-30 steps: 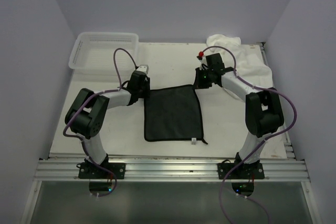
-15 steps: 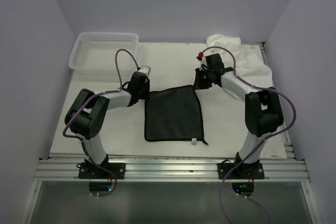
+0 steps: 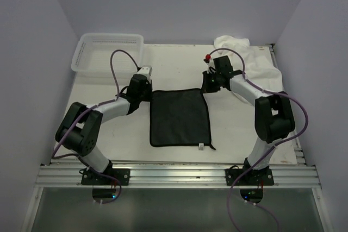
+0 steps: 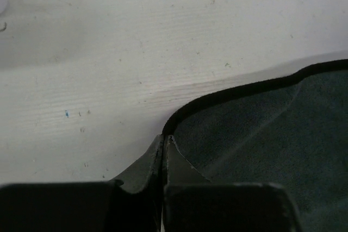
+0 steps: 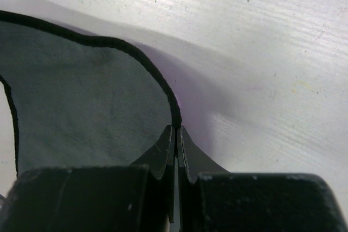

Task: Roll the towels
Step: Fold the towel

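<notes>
The small grey towel with dark trim lies flat in the middle of the table, a white tag at its near edge. My left gripper is shut on its far left corner; in the left wrist view the trim runs straight into the closed fingertips of the left gripper. My right gripper is shut on the far right corner, where the dark edge ends between the tips of the right gripper. The large white towel lies crumpled at the back right.
A white mesh basket stands at the back left corner. The white towel lies behind and to the right of my right arm. Side walls close in the table on both sides, and a metal rail runs along the near edge.
My left gripper's jaws have closed on the towel's far left corner, and the left arm's elbow has dropped lower and further left. The right arm has not moved.
</notes>
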Tool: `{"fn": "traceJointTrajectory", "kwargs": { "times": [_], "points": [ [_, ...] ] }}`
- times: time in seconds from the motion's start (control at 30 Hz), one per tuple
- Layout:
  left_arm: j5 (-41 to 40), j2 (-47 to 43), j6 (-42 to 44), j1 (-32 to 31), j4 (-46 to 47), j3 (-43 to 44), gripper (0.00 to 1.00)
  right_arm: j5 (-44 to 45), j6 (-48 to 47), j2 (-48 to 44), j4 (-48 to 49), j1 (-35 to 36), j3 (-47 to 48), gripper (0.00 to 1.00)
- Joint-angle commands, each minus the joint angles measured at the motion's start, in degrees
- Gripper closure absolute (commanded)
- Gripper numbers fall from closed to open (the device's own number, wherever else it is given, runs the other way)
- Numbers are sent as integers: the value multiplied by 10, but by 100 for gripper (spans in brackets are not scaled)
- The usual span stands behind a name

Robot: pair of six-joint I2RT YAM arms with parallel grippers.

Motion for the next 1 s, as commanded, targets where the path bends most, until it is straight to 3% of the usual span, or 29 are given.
{"fn": "traceJointTrajectory", "kwargs": {
  "times": [0.0, 0.17, 0.67, 0.97],
  "points": [
    [4, -53, -9, -3, 58, -33, 100, 17, -21, -56, 6, -1, -19, 100],
    [33, -105, -17, -3, 86, -92, 100, 52, -32, -96, 7, 5, -58, 100],
    [69, -266, -36, -3, 110, -229, 100, 22, -7, -263, -3, 17, -216, 100],
    [96, -351, -60, -3, 93, -288, 100, 31, 24, -299, -5, 25, -261, 100]
  ]
}}
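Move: Each hand already pinches a far corner of the towel, raised a few cm. From the left hand, the near left corner lies about 23 cm straight back and 4 cm below; the plastic bin is some 18 cm ahead and 19 cm left. From the right hand, the near right corner is about 24 cm back and 3 cm right, the white label 24 cm back and 1 cm left, and the white towels roughly 9 cm ahead and 19 cm right. Still pinching the towel's two far corners, both hands draw them back together over the towel towards its near edge, each by some 10–11 cm. The left hand also climbs about 3.5 cm and rolls its left side down by 15 degrees or so; the right drifts a little to its right, rising about 3 cm and then sinking most of that again. Fingers stay shut. ##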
